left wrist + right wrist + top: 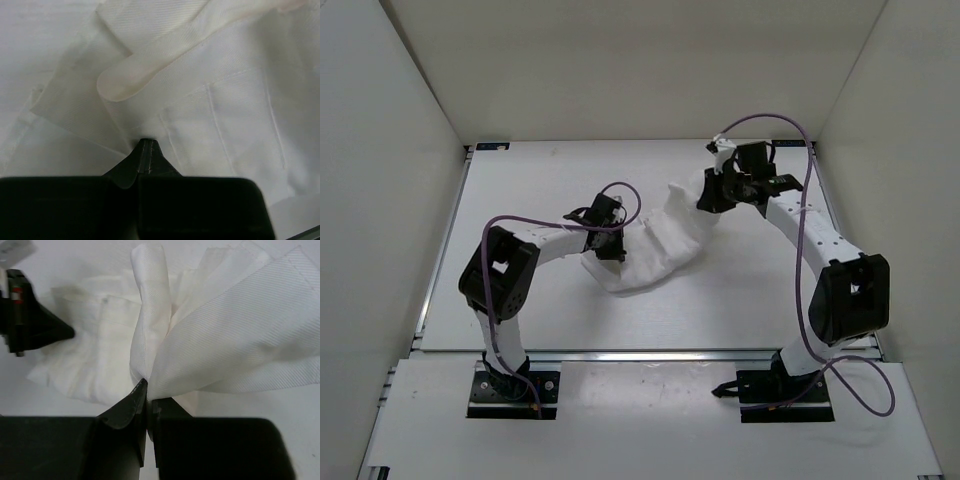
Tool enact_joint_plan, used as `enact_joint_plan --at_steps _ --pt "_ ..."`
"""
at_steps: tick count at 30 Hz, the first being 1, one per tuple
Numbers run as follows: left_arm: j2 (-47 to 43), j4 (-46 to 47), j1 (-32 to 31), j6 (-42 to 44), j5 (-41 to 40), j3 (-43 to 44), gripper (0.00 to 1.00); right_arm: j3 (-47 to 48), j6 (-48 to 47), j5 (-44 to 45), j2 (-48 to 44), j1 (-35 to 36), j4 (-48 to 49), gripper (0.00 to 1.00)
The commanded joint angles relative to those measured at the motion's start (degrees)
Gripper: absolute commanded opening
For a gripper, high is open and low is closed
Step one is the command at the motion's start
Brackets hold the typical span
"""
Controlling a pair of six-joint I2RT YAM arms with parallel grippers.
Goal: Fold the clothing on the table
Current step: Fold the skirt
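Observation:
The white clothing lies bunched in the middle of the table, stretched between my two grippers. My left gripper is at its left edge. In the left wrist view its jaws are pressed together, and the creases of the clothing run into their tip. My right gripper is at the far right end. It is shut on a gathered bunch of the clothing, which fans out from between the fingers. The left gripper also shows at the left of the right wrist view.
White walls close in the table on the left, the back and the right. A metal rail runs along the front edge, just ahead of both arm bases. Purple cables loop along each arm.

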Motion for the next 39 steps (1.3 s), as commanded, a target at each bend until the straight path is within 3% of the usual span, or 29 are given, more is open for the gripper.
enact_joint_plan --at_steps 1,7,15,27,32,35,39 --pt "5.0 -1.4 -0.8 -1.4 2.0 2.9 0.0 4.2 -0.8 -0.2 -0.3 4.9 -2.1 0.0" --pt "8.3 1.9 -0.6 -3.9 6.3 3.9 0.0 5.6 3.4 -2.7 0.3 11.8 -0.4 0.0" --pt "8.7 7.5 1.1 -7.5 10.2 -0.2 0.0 -0.2 10.9 -8.0 0.9 17.3 9.4 0.0" --pt "7.4 10.7 2.8 -8.3 13.5 -3.1 0.0 -5.2 16.9 -10.9 9.7 21.3 17.7 0.03" --pt "6.5 11.8 3.8 -8.7 14.8 -4.4 0.0 -0.9 17.7 -12.4 11.0 20.2 13.1 0.48" --pt "6.0 12.0 4.2 -8.6 14.9 -4.8 0.0 -1.0 19.4 -13.8 6.2 18.6 15.4 0.66" --pt "5.5 12.0 5.0 -8.2 15.8 -4.8 0.0 -1.8 19.6 -10.3 -3.5 16.8 16.2 0.73"
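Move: The right hand already holds one end of the skirt up off the table; the middle of the part still lying flat is about 15 cm to its left, 7 cm back and 17 cm below. The left gripper stands some 20 cm to the right hand's left, also 7 cm back, 16 cm lower. From the left hand, whose shut tips sit in the cloth, that middle lies about 5 cm to the right, level with it, and the skirt's left corner about 8 cm to the left. Still gripping its end of the skirt, the right hand carries it some 16 cm left and 9 cm back towards the left gripper, rising slightly, then sinking about 9 cm while turning some 20 degrees counter-clockwise; there it opens, lets the cloth go and starts up again. The left hand's shut tips stay on the skirt, shifting about 5 cm right and a little forward, then hold place while rolling about 20 degrees. ##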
